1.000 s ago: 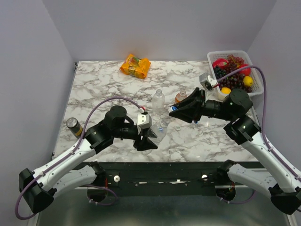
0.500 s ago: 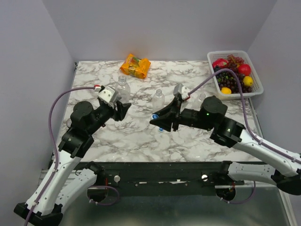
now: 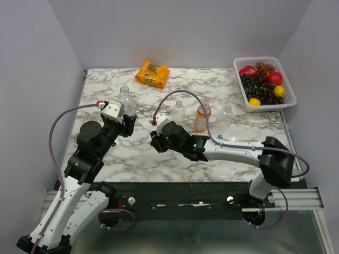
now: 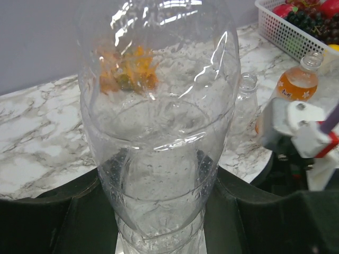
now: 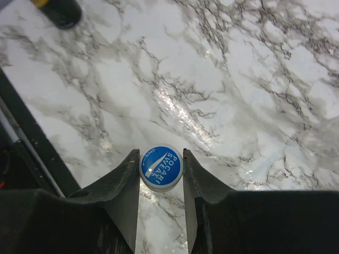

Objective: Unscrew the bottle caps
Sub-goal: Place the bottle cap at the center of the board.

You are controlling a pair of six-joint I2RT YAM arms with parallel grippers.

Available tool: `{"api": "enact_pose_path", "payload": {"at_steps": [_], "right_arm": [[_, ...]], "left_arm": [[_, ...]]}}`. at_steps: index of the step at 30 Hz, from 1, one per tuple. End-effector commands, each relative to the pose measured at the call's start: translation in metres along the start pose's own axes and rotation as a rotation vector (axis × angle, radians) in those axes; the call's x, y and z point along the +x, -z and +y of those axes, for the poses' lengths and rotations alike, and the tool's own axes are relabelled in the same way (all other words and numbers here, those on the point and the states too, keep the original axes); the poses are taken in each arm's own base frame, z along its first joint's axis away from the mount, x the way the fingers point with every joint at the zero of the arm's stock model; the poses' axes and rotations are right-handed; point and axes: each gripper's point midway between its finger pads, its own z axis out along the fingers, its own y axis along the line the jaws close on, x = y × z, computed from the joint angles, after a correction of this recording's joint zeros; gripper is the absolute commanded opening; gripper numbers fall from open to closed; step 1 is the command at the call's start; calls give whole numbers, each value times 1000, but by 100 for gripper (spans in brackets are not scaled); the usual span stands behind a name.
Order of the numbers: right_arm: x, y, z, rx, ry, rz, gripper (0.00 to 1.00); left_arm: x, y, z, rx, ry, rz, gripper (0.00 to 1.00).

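Observation:
My left gripper [image 3: 127, 123] is shut on a clear bottle [image 3: 125, 99] and holds it upright at the table's left. In the left wrist view that bottle [image 4: 159, 121] fills the frame between the dark jaws of the left gripper [image 4: 159, 211], and its neck is cut off at the top. My right gripper [image 5: 160, 174] is shut on a blue bottle cap [image 5: 160, 168] marked Pocari Sweat, above the marble. In the top view the right gripper [image 3: 153, 142] sits left of centre. A second clear bottle [image 3: 178, 112], an orange bottle [image 3: 202, 117] and a third clear bottle [image 3: 225, 117] stand mid-table. Another blue cap [image 3: 219, 137] lies on the table.
A white basket [image 3: 241, 66] of fruit stands at the back right. An orange snack packet [image 3: 152, 74] lies at the back centre. A dark can [image 5: 61, 10] stands near the left edge. The right arm's purple cable arcs over the standing bottles.
The right arm has swung left across the table with the blue cap in its jaws. The left gripper has carried its clear bottle to the far left.

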Motion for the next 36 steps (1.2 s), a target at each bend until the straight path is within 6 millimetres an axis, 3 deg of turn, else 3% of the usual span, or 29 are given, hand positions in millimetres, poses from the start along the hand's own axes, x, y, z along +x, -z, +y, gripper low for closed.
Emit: {"api": "enact_pose_path", "payload": {"at_steps": [1, 6, 10, 20, 27, 32, 36], "right_arm": [[-3, -30, -9, 103, -60, -44, 25], [27, -58, -14, 156, -92, -3, 27], [40, -74, -22, 212, -107, -1, 30], [75, -97, -45, 355, -99, 57, 37], [86, -105, -53, 404, -77, 82, 45], [90, -106, -51, 390, -68, 101, 63], [80, -98, -48, 373, -76, 86, 65]], "left_arm": [[5, 2, 4, -21, 12, 8, 21], [8, 2, 0, 0, 16, 12, 21], [8, 2, -1, 3, 20, 12, 21], [9, 4, -10, 52, 28, 12, 21], [9, 4, -12, 68, 29, 11, 21], [10, 3, -15, 80, 31, 14, 21], [11, 2, -16, 85, 31, 19, 21]]}}
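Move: The right hand already pinches the blue-and-white bottle cap; the bare spot on the board where it goes lies about 6 cm ahead, 2 cm to the left and 14 cm below. A blue cap set down earlier is some 11 cm to this hand's right and 4 cm ahead, and the nearest clear bottle stands roughly 14 cm ahead and 9 cm right. From the left hand the spot is about 2 cm ahead, 4 cm right and 29 cm below. The right hand carries the pinched cap down some 13 cm, going about 6 cm forward and a little left as it sinks, quickly at first and then easing, to the bare marble left of the blue cap and short of the clear bottle, while it turns about 20 degrees clockwise. Once it is nearly down, the forward travel dies out and the fingers open over the last part, letting go of the cap at the board and staying low on either side of it. ##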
